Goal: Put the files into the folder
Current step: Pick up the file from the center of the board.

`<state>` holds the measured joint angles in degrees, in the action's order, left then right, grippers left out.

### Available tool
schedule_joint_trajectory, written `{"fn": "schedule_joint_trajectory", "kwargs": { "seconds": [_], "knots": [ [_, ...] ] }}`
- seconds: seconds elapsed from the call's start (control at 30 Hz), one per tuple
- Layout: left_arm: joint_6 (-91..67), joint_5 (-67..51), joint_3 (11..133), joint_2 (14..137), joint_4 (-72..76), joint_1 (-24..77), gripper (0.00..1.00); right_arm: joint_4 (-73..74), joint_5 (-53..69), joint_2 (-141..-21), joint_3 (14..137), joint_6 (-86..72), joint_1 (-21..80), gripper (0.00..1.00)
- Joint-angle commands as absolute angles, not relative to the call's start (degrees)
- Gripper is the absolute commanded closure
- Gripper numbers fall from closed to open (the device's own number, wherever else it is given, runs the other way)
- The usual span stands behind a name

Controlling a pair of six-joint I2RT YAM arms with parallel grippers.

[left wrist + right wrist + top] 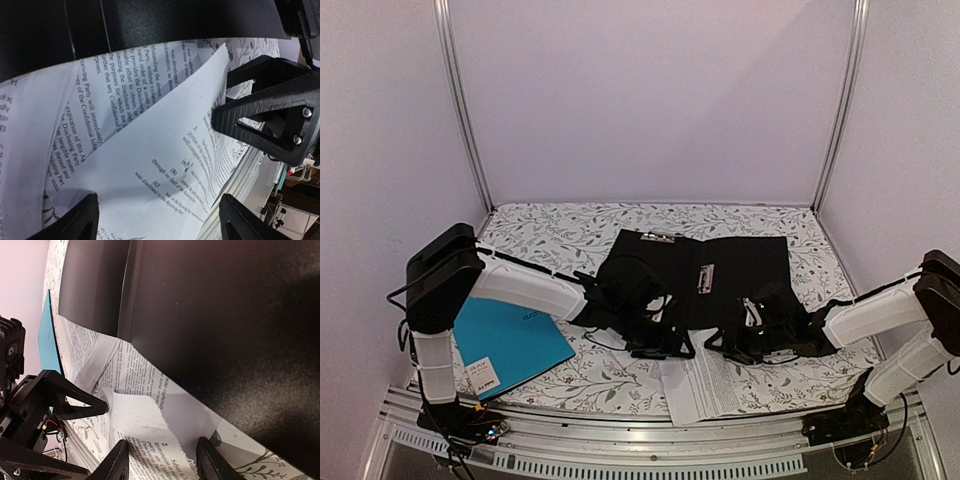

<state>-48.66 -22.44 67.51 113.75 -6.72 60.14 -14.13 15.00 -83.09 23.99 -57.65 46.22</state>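
Observation:
The files (712, 388) are white printed sheets lying crumpled near the table's front edge, their far ends tucked under the black folder (730, 268). The folder lies flat mid-table, with a silver clip at its far edge. My left gripper (678, 348) is open just above the files, and in its wrist view a curled sheet (150, 155) rises between its wide-apart fingers (75, 222). My right gripper (720, 345) faces it from the right, also open. Its fingers (117, 462) stand either side of a lifted, curled sheet (142, 425) without pinching it.
A teal-blue folder (510, 340) lies at the front left under the left arm. The metal table rail (650, 440) runs just past the files. The two grippers' tips are very close together, and the right one (270, 115) fills the right of the left wrist view.

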Motion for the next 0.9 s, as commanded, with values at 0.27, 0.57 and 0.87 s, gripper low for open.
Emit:
{"fn": "schedule_joint_trajectory", "kwargs": {
  "seconds": [0.27, 0.57, 0.87],
  "knots": [
    [-48.8, -22.9, 66.4, 116.8, -7.1, 59.4, 0.17, -16.6, 21.2, -94.4, 27.2, -55.9, 47.4, 0.65],
    [-48.9, -22.6, 65.9, 116.3, -6.9, 59.2, 0.17, -19.0, 22.5, -94.2, 28.0, -55.8, 47.4, 0.77],
    [-48.0, -20.8, 64.8, 113.5, -7.7, 58.8, 0.17, -16.4, 22.0, -89.7, 26.7, -56.4, 47.5, 0.94]
  ]
}}
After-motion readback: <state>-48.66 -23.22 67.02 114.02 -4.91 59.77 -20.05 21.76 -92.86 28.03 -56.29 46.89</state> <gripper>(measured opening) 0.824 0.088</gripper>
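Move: The file, a loose sheet on the cloth, has its middle about 3 cm left of my right fingertips, 7 cm back towards me and a couple of cm lower; its curled far end is already at those fingers. From my right hand the open folder's middle lies some 15 cm ahead and 4 cm left, and the other sheet about 15 cm left, 1 cm back. From my left hand, the file's middle is 7 cm back and 2 cm right. I slide my half-open right hand about 3 cm left, towards my left hand and in over the file's curled far end, turning a few degrees counter-clockwise. Its fingers close all the way in, nearly shut, pinching the curled paper as the hand sinks about 1 cm. My left hand stays low over the sheet, fingers wide open. ##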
